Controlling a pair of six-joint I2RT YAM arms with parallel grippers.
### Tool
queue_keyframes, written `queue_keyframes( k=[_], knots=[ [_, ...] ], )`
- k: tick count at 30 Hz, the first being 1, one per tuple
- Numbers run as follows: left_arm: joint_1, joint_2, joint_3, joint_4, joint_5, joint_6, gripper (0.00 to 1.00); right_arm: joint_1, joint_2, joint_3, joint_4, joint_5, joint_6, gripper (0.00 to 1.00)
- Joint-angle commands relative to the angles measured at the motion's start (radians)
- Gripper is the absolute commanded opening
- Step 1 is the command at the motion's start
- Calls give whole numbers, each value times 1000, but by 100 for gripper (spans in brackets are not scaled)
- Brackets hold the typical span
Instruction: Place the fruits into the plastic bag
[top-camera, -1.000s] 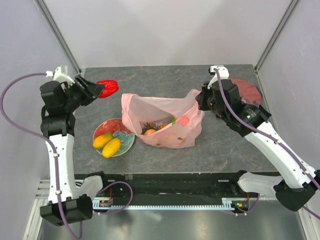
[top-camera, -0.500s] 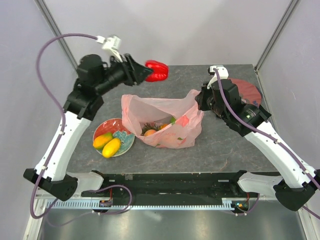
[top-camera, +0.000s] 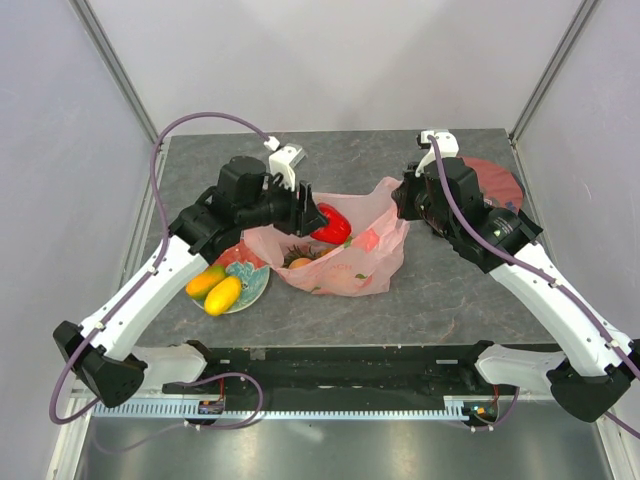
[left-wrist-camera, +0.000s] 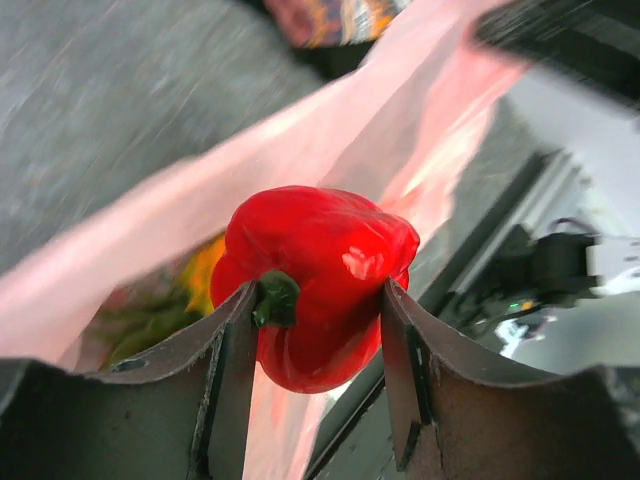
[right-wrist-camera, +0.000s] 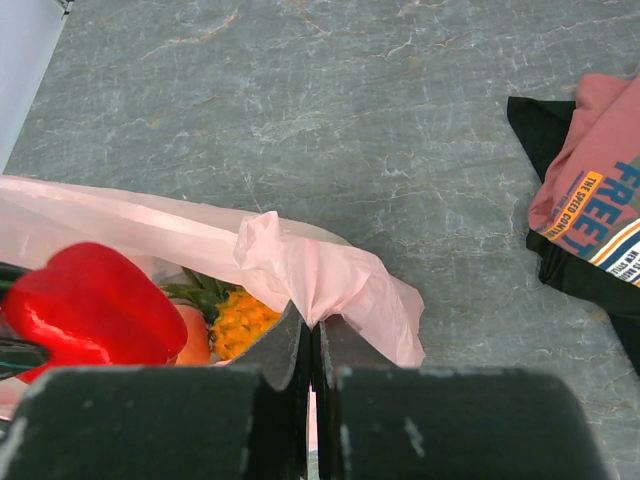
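My left gripper (top-camera: 316, 221) is shut on the red pepper-like fruit (top-camera: 333, 227), holding it over the open mouth of the pale-pink plastic bag (top-camera: 350, 268). In the left wrist view the pepper (left-wrist-camera: 318, 262) sits between both fingers with the bag (left-wrist-camera: 330, 135) behind it. My right gripper (top-camera: 399, 198) is shut on the bag's gathered right edge (right-wrist-camera: 318, 282), lifting it. Inside the bag lie an orange pineapple (right-wrist-camera: 240, 320) and a peach (right-wrist-camera: 193, 342). Two yellow fruits (top-camera: 221, 294) rest on the patterned plate (top-camera: 253, 281) left of the bag.
A folded dark-red printed T-shirt (top-camera: 497, 186) lies at the back right, behind my right arm; in the right wrist view the T-shirt (right-wrist-camera: 592, 215) is at the right edge. Grey walls close both sides of the table.
My left arm has swung from the back left of the table to the bag, carrying the red pepper to the bag's mouth. The right gripper and bag edge have stayed put.
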Motion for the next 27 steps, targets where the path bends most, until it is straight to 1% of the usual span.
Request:
queue_keyframes(
  k=[1, 2, 8, 11, 16, 20, 25, 27],
  knots=[
    [-1, -52, -57, -62, -126, 62, 19, -3, -10, 48, 8, 24, -13, 0],
    [-1, -46, -76, -63, -162, 58, 20, -3, -10, 47, 8, 23, -11, 0],
    [1, 5, -95, -65, -270, -2, 20, -3, -16, 45, 7, 17, 0, 0],
    [1, 34, -103, -53, -272, -2, 20, -3, -20, 44, 7, 18, 0, 0],
    [-1, 91, -112, -42, -198, -5, 19, -3, -16, 44, 7, 18, 3, 0],
    [-2, 114, -164, -39, -123, 2, 19, -3, -14, 45, 7, 15, 4, 0],
    [-4, 124, -230, -36, -72, 4, 20, -3, -14, 42, 5, 15, 6, 0],
    [-4, 126, -235, -36, -58, 6, 22, -3, -13, 42, 7, 15, 4, 0]
  ],
)
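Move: The left gripper already holds the red pepper over the open plastic bag; the drop spot among the bagged fruits is roughly 17 cm below it and some 3 cm left. Under it, about 20 cm down, the pineapple is 1 cm left and 2 cm ahead, the peach 7 cm left and 1 cm back, and the green fruit 4 cm right and 4 cm ahead. From the right gripper, pinching the bag's right rim, that spot is about 15 cm left, 5 cm back and 17 cm below. Lower the left gripper about 15 cm into the bag's mouth towards the fruits, easing some 3 cm left early on, and tip its fingers roughly 20 degrees more steeply down. Keep the pepper gripped throughout, while the right gripper stays put and keeps its pinch on the rim to hold the bag open. ##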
